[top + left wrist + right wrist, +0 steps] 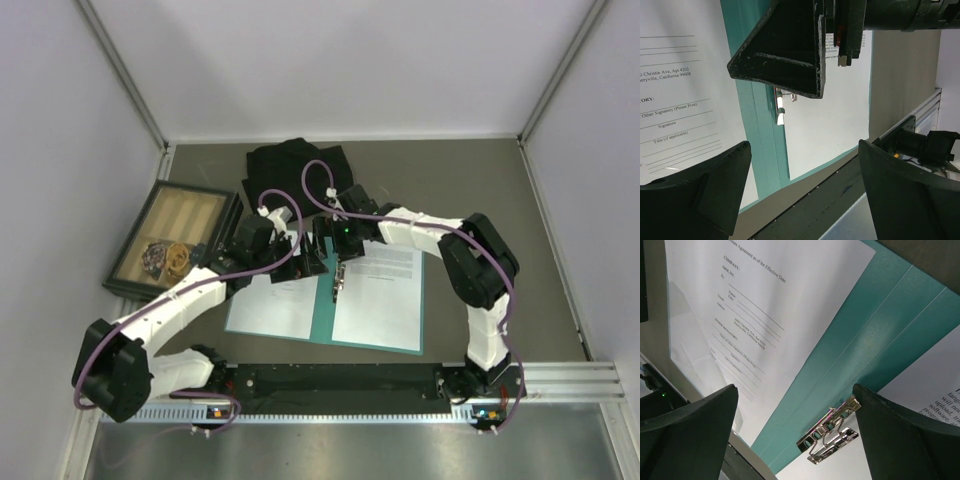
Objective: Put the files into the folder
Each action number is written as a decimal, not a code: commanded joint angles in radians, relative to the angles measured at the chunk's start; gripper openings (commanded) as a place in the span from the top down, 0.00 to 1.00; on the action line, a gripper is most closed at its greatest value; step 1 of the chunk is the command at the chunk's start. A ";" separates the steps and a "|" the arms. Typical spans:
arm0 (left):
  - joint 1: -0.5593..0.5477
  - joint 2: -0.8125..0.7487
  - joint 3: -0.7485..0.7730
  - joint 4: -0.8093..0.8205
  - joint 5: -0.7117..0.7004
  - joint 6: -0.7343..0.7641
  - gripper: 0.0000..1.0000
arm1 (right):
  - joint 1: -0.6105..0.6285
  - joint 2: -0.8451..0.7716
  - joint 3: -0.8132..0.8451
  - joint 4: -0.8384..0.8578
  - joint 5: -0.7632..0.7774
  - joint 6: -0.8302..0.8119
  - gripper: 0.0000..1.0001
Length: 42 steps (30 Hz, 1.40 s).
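Observation:
The teal folder (pixel 324 305) lies open and flat on the table. One white file (pixel 272 305) rests on its left leaf and another file (pixel 382 295) on its right leaf. A small metal clip (pixel 832 436) sits at the spine, touching the right sheet's edge. Both grippers hover close together over the folder's far end. My left gripper (pixel 305 258) is open with nothing between its fingers (pixel 695 195). My right gripper (pixel 345 246) is also open and empty, just above the clip. The left wrist view shows the spine (pixel 760 135), the clip (pixel 781 107) and a right-gripper finger (pixel 785 55).
A dark-framed wooden tray (pixel 150 222) holding small items stands at the left. A black cloth (pixel 295 165) lies behind the folder. A black rail (pixel 340 378) runs along the near edge between the arm bases. Grey walls close in the left, right and back.

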 commanded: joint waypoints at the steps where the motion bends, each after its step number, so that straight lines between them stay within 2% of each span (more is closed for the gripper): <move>1: 0.005 -0.048 0.017 -0.007 -0.017 0.016 0.08 | 0.025 -0.092 -0.011 0.041 -0.023 0.016 0.05; 12: 0.005 -0.106 0.053 -0.077 -0.071 0.042 0.09 | 0.074 -0.144 -0.025 0.010 -0.029 0.039 0.05; 18: 0.032 -0.189 0.165 -0.257 -0.249 0.135 0.10 | 0.123 -0.221 -0.081 -0.020 -0.035 0.128 0.05; 23: 0.040 -0.247 0.230 -0.323 -0.407 0.158 0.10 | 0.146 -0.343 -0.141 -0.051 0.010 0.248 0.04; 27: 0.041 -0.240 0.195 -0.306 -0.419 0.096 0.12 | 0.146 -0.456 -0.218 -0.154 0.225 0.433 0.05; 28: 0.041 -0.232 0.184 -0.298 -0.413 0.082 0.13 | 0.149 -0.478 -0.244 -0.148 0.253 0.541 0.07; 32: 0.043 -0.118 0.088 -0.190 -0.300 0.008 0.28 | 0.160 -0.553 -0.357 -0.088 0.324 0.785 0.16; 33: 0.043 -0.090 0.083 -0.176 -0.261 0.000 0.36 | 0.161 -0.567 -0.365 -0.089 0.353 0.818 0.19; 37: 0.044 0.035 0.075 -0.078 -0.181 -0.001 0.45 | 0.163 -0.599 -0.385 -0.152 0.450 0.904 0.32; 41: 0.043 0.142 0.080 0.000 -0.143 -0.009 0.52 | 0.163 -0.564 -0.436 -0.066 0.404 0.949 0.37; 42: 0.043 0.160 0.083 0.013 -0.129 -0.010 0.55 | 0.163 -0.548 -0.428 -0.059 0.389 0.944 0.41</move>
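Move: The metal clip on the folder spine lies about 7 cm back from the right hand, perhaps 1 cm to its right and some 4 cm below. The right sheet's middle is roughly 10 cm back and 11 cm right of that hand, the left sheet's 8 cm back and 14 cm left, and the black cloth 17 cm ahead and 9 cm left. From the left hand the clip is about 6 cm right, 1 cm back and 11 cm below. The right fingers come away from over the clip's far end: the hand draws back about 9 cm, rising as it goes, then swings right over the right sheet beside the clip and sinks slightly, turning some 40 degrees clockwise as its fingers narrow. The left hand lifts about 10 cm and swings left, then drops steeply over the left sheet, edging right and closing to half open. ##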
